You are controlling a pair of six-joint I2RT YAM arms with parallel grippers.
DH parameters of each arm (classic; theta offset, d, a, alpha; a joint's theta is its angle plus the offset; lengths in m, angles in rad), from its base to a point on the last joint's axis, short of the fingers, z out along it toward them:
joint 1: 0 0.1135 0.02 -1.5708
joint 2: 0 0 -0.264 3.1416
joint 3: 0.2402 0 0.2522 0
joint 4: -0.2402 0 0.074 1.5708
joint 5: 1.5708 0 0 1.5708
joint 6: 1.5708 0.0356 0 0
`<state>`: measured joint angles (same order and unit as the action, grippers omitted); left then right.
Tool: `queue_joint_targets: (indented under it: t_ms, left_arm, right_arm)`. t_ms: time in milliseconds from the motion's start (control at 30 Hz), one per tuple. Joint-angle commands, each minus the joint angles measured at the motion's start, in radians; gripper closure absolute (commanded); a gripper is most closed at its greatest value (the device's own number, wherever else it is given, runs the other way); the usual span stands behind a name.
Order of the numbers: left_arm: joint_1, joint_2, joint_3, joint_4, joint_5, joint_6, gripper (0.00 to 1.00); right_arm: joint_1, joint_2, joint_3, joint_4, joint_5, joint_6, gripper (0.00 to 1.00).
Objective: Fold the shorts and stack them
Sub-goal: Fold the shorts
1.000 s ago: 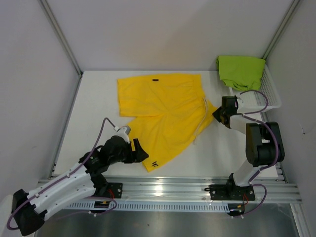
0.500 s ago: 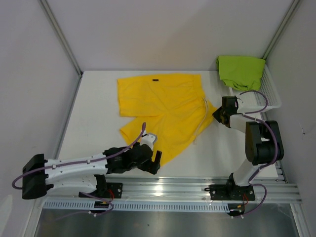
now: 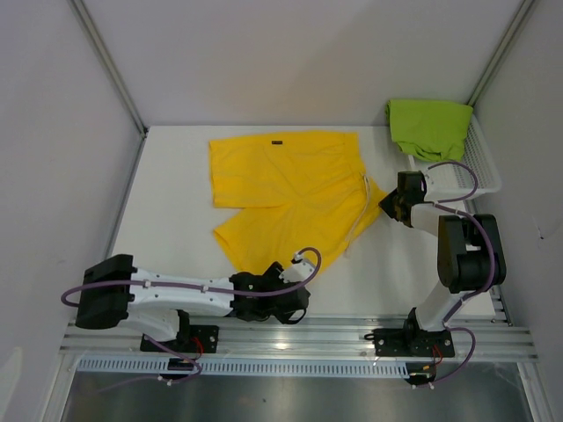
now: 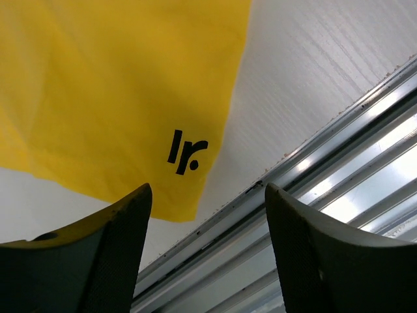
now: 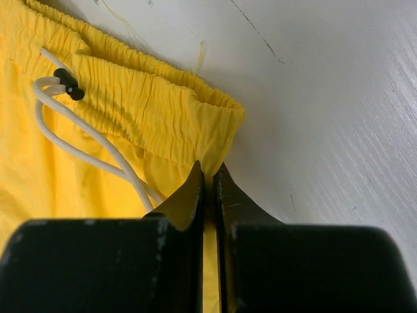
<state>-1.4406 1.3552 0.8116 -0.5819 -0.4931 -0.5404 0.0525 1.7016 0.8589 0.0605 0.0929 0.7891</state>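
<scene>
The yellow shorts (image 3: 290, 189) lie spread flat on the white table, with a white drawstring (image 3: 361, 211) at the right end. My right gripper (image 3: 388, 204) is shut on the waistband corner of the yellow shorts (image 5: 163, 111), and fabric runs between its fingertips (image 5: 210, 168). My left gripper (image 3: 295, 306) is low at the near table edge and open, holding nothing. Just ahead of the left gripper (image 4: 207, 189) lies the near leg's hem corner with its dark logo (image 4: 187, 153). The lime green shorts (image 3: 428, 126) lie bunched in the back right corner.
A white mesh basket (image 3: 482, 167) holds the green shorts at the back right. A metal rail (image 3: 352, 334) runs along the near table edge, close under the left gripper's fingers (image 4: 313, 261). Grey walls enclose the table on three sides.
My left arm has swung right along the near edge, from over the yellow leg hem to by its corner. The right gripper has stayed put on the waistband.
</scene>
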Motion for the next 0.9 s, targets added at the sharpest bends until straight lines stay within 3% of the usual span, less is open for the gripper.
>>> queue_joint_targets:
  t_ms: [0,367,533,800,867]
  left_arm:
    - [-0.001,0.019,-0.002,0.014,-0.01,0.045,0.29]
    - [0.02,0.151,-0.04,0.047,0.007,0.033,0.39]
    - [0.089,0.139,-0.077,0.089,0.034,0.028,0.47]
    - [0.143,0.179,-0.1,0.16,0.139,0.051,0.64]
    - [0.143,0.186,-0.109,0.186,0.163,0.06,0.76]
  right_arm:
    - [-0.008,0.013,0.028,0.029,-0.012,0.007,1.0]
    - [-0.013,0.015,0.023,0.035,-0.019,0.009,1.0]
    - [-0.014,0.018,0.023,0.038,-0.021,0.009,1.0]
    - [-0.017,0.017,0.023,0.033,-0.025,0.01,1.0]
    - [-0.017,0.012,0.023,0.027,-0.028,0.01,1.0]
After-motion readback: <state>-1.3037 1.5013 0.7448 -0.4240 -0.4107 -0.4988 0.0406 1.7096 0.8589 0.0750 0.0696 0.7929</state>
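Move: Nearly straight below the open left hand, about 6 cm down and 2 cm farther forward, lies the logo on the near leg hem of the yellow shorts. The hem's corner is roughly 3 cm behind the hand and 4 cm to its left; the drawstring's loose end is about 13 cm ahead and 18 cm to its right. From the right hand, the logo lies some 28 cm back, 29 cm left and slightly lower. Sinking about 5 cm almost straight down onto the near hem, the left hand then slides a couple of centimetres forward just above the table while its wide-open fingers close, pinching the cloth at the logo. Its wrist tips barely, under ten degrees, and mostly comes back. The right hand stays put, still gripping the shorts' waistband corner. ##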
